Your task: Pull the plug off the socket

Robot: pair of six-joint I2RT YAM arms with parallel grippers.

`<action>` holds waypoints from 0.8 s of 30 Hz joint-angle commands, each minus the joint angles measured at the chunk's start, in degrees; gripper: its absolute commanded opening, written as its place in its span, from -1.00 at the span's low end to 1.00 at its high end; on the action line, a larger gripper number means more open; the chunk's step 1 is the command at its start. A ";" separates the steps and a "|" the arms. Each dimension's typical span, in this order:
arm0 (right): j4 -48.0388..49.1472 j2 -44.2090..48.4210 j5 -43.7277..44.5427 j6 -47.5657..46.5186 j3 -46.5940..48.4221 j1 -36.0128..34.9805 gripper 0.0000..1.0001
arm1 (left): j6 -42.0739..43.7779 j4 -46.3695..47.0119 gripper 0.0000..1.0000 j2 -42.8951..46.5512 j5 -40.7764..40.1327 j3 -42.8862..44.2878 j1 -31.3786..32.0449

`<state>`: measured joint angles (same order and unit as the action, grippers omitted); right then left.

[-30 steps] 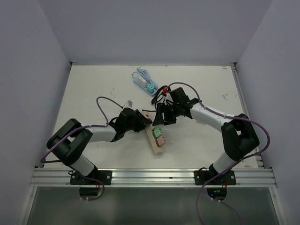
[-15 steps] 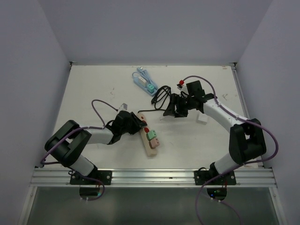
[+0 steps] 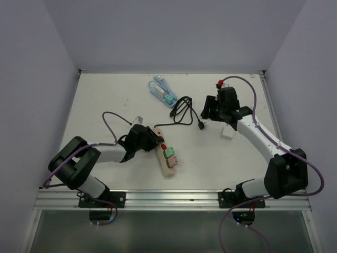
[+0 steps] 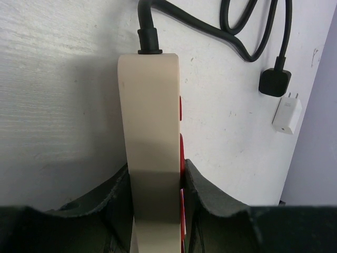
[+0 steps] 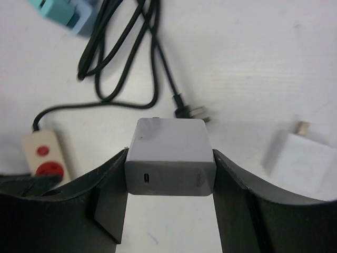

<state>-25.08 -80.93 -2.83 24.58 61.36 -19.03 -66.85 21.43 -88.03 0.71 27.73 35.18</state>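
Observation:
The socket is a beige power strip [image 3: 166,167] lying on the table, with a red switch, a green plug [image 3: 169,153] and a pink plug [image 3: 172,162] on it. My left gripper [image 3: 152,138] is shut on the strip's [image 4: 150,132] sides near its cable end; its fingers [image 4: 208,195] press both sides. My right gripper [image 3: 210,109] is far to the right of the strip, raised above the table. It is shut on a grey-white charger plug [image 5: 169,155], held free of the strip [image 5: 46,153].
A coiled black cable [image 3: 181,109] with a loose black plug [image 3: 200,125] lies between the arms. A white charger [image 3: 227,132] rests on the table under the right arm. A pale blue strip with a teal adapter [image 3: 168,98] lies at the back.
My right gripper has pulled away from the strip toward the back right, carrying the grey-white plug. The strip shifted slightly left in my left gripper, then stayed put.

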 commanded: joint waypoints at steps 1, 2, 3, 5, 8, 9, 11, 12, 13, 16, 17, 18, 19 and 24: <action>8.98 1.31 18.27 -2.51 -0.02 1.53 -1.00 | 5.32 -14.31 -1.00 -1.71 -2.65 -3.03 -0.90; 9.87 0.69 23.08 -3.39 0.25 2.06 -1.00 | 5.33 -14.14 -1.00 -1.71 -2.56 -3.03 -0.99; 10.75 -0.10 24.79 -4.01 0.86 3.19 -1.00 | 5.50 -13.96 -1.00 -1.79 -2.38 -3.03 -0.99; 13.91 -2.65 29.00 -5.24 1.21 4.78 -1.00 | 5.68 -13.70 -1.00 -1.97 -1.77 -3.03 -1.08; 18.48 -5.81 30.16 -7.43 1.30 9.25 -1.00 | 5.85 -13.52 -1.00 -2.32 -1.06 -3.03 -1.34; 20.93 -6.52 30.08 -8.22 1.22 9.97 -1.00 | 5.94 -13.43 -1.00 -2.32 -0.97 -3.12 -1.34; 22.79 -8.36 30.69 -10.15 1.39 11.11 -1.00 | 6.12 -13.26 -1.00 -2.15 -1.06 -3.20 -1.52; 24.36 -10.20 30.60 -10.86 1.65 12.33 -1.00 | 6.29 -13.00 -1.00 -2.23 -0.97 -3.29 -1.52; 24.73 -11.44 30.52 -11.56 1.92 12.78 -1.00 | 6.47 -12.99 -1.00 -2.23 -1.06 -3.29 -1.69; 26.48 -15.66 30.17 -14.46 3.06 14.10 -0.98 | 6.56 -12.29 -1.00 -2.41 -1.06 -3.64 -2.04; 26.75 -16.36 29.99 -15.51 3.23 14.45 -0.97 | 6.47 -12.03 -1.00 -2.41 -0.97 -3.82 -2.13; 27.45 -17.85 29.29 -16.22 3.32 14.98 -0.97 | 6.47 -11.85 -1.00 -2.41 -1.06 -3.91 -2.13; 27.71 -18.39 27.98 -17.27 3.32 15.24 -0.97 | 6.64 -11.76 -1.00 -2.32 0.42 -3.99 -2.22; 26.41 -20.41 24.02 -18.51 3.06 15.95 -0.86 | 6.73 -10.71 -1.00 -2.41 0.78 -4.61 -2.66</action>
<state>-2.74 -101.78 23.07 8.71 61.84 -3.42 -65.30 22.63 -87.94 4.32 26.79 33.32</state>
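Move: The white plug already pulled and held by the right hand is bound for a clear patch of table some 10 cm ahead of that hand, 18 cm to its right and 14 cm below. The other white plug lies about level with the hand, 11 cm right; the black cable plug about 4 cm ahead, 2 cm left, both roughly 13 cm down. From the left hand, the clear patch is about 15 cm ahead and 41 cm right. The white plug, still pinched between the right fingers, is swung quickly some 18 cm right and 10 cm forward, away from the socket, then lowered about 8 cm over clear table beyond the other white plug; the wrist rolls its left side down nearly 30 degrees while turning clockwise. The left hand keeps its grip on the socket strip. ##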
